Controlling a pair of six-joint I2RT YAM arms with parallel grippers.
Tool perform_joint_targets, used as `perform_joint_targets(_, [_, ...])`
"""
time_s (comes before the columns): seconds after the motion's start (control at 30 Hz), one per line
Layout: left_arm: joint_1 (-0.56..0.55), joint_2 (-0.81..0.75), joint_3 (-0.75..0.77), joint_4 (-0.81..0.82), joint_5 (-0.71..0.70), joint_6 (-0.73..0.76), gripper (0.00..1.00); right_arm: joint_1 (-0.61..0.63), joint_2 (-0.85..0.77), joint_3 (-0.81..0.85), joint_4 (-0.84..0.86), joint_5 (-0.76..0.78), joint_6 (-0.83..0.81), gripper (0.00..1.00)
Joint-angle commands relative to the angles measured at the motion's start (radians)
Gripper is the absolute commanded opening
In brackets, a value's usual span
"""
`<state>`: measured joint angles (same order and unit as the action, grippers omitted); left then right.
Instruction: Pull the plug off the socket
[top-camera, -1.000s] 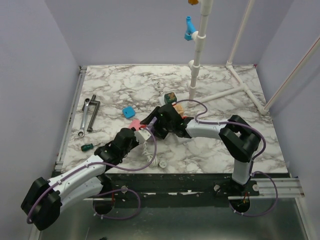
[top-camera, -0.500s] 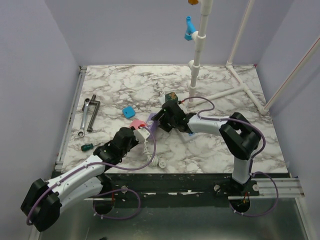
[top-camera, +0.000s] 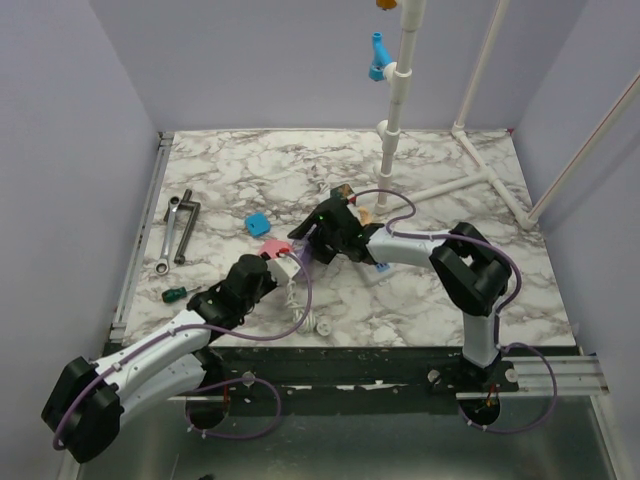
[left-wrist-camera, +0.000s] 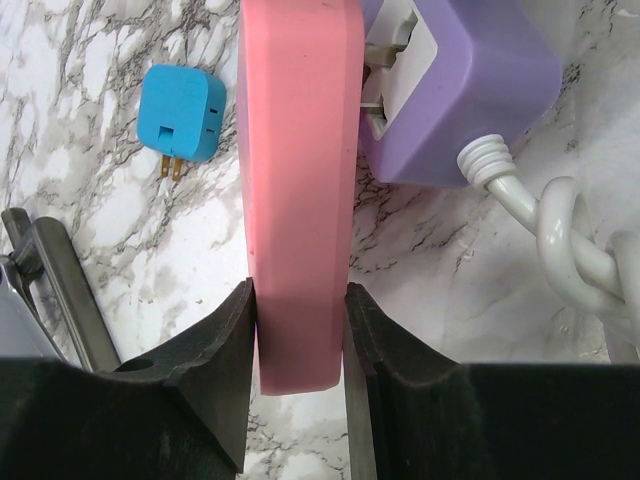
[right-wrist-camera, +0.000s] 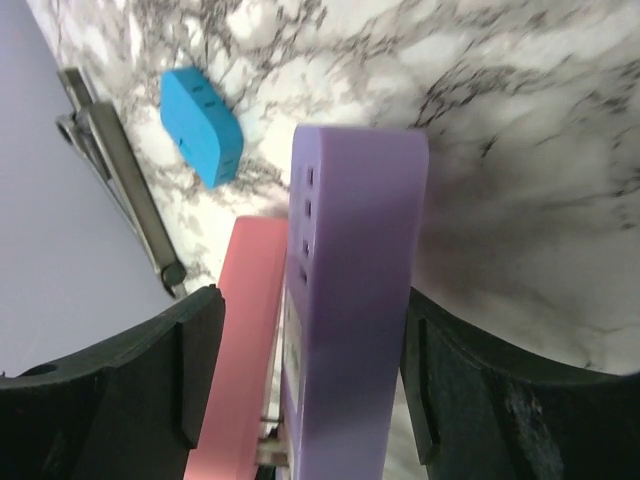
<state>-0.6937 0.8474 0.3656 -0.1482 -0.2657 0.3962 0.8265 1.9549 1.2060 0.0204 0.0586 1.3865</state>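
Observation:
A pink plug (left-wrist-camera: 300, 180) is held edge-on in my left gripper (left-wrist-camera: 298, 340), which is shut on its lower end. Its metal prongs reach into a purple bar (left-wrist-camera: 470, 90) with a thick white cord (left-wrist-camera: 570, 240), and a short length of prong shows in the gap. My right gripper (right-wrist-camera: 310, 370) straddles the purple bar (right-wrist-camera: 355, 300): one finger lies close against it, the other stands apart beside the pink plug (right-wrist-camera: 245, 330). The socket (top-camera: 380, 268) is the purple bar; a white strip shows only in part beneath my right arm.
A blue plug adapter (top-camera: 257, 223) lies left of the grippers. Two wrenches (top-camera: 180, 228) and a green-handled screwdriver (top-camera: 178, 294) sit near the left edge. A white pipe frame (top-camera: 395, 130) rises at the back. The white cord (top-camera: 300, 310) coils toward the near edge.
My right gripper has shifted slightly up and left at the purple bar, and its jaws have come closer together. The left gripper keeps its hold on the pink plug.

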Motion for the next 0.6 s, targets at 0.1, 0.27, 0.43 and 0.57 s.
perform_joint_targets(0.1, [0.004,0.023,0.029,0.059,0.004,0.006,0.0,0.028,-0.02,-0.038,-0.044,-0.103,0.051,0.58])
perform_joint_targets(0.27, [0.025,0.025,0.051,0.074,-0.017,0.031,0.0,0.028,-0.035,-0.023,-0.102,-0.075,0.035,0.24])
perform_joint_targets(0.43, [0.084,0.014,0.133,0.042,-0.031,0.077,0.0,0.028,-0.067,0.057,-0.224,0.029,-0.037,0.01])
perform_joint_targets(0.57, [0.107,0.022,0.217,0.007,-0.047,0.093,0.0,0.028,-0.1,0.08,-0.27,0.075,-0.074,0.01])
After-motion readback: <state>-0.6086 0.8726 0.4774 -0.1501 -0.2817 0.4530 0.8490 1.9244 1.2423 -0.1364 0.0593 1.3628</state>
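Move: The left hand already grips the pink plug, prongs still in the purple socket, whose middle lies about 4 cm ahead, 6 right and 1 below. From the right hand, open around it, the socket's middle is some 3 cm back, 1 left and 1 below; the pink plug's middle is about 4 back and 6 left. The blue plug lies roughly 8 cm ahead of the left hand, 4 left and 4 lower. Right eases 2 cm back, closing on the socket; then left draws the pink plug up and forward about 5 cm. ##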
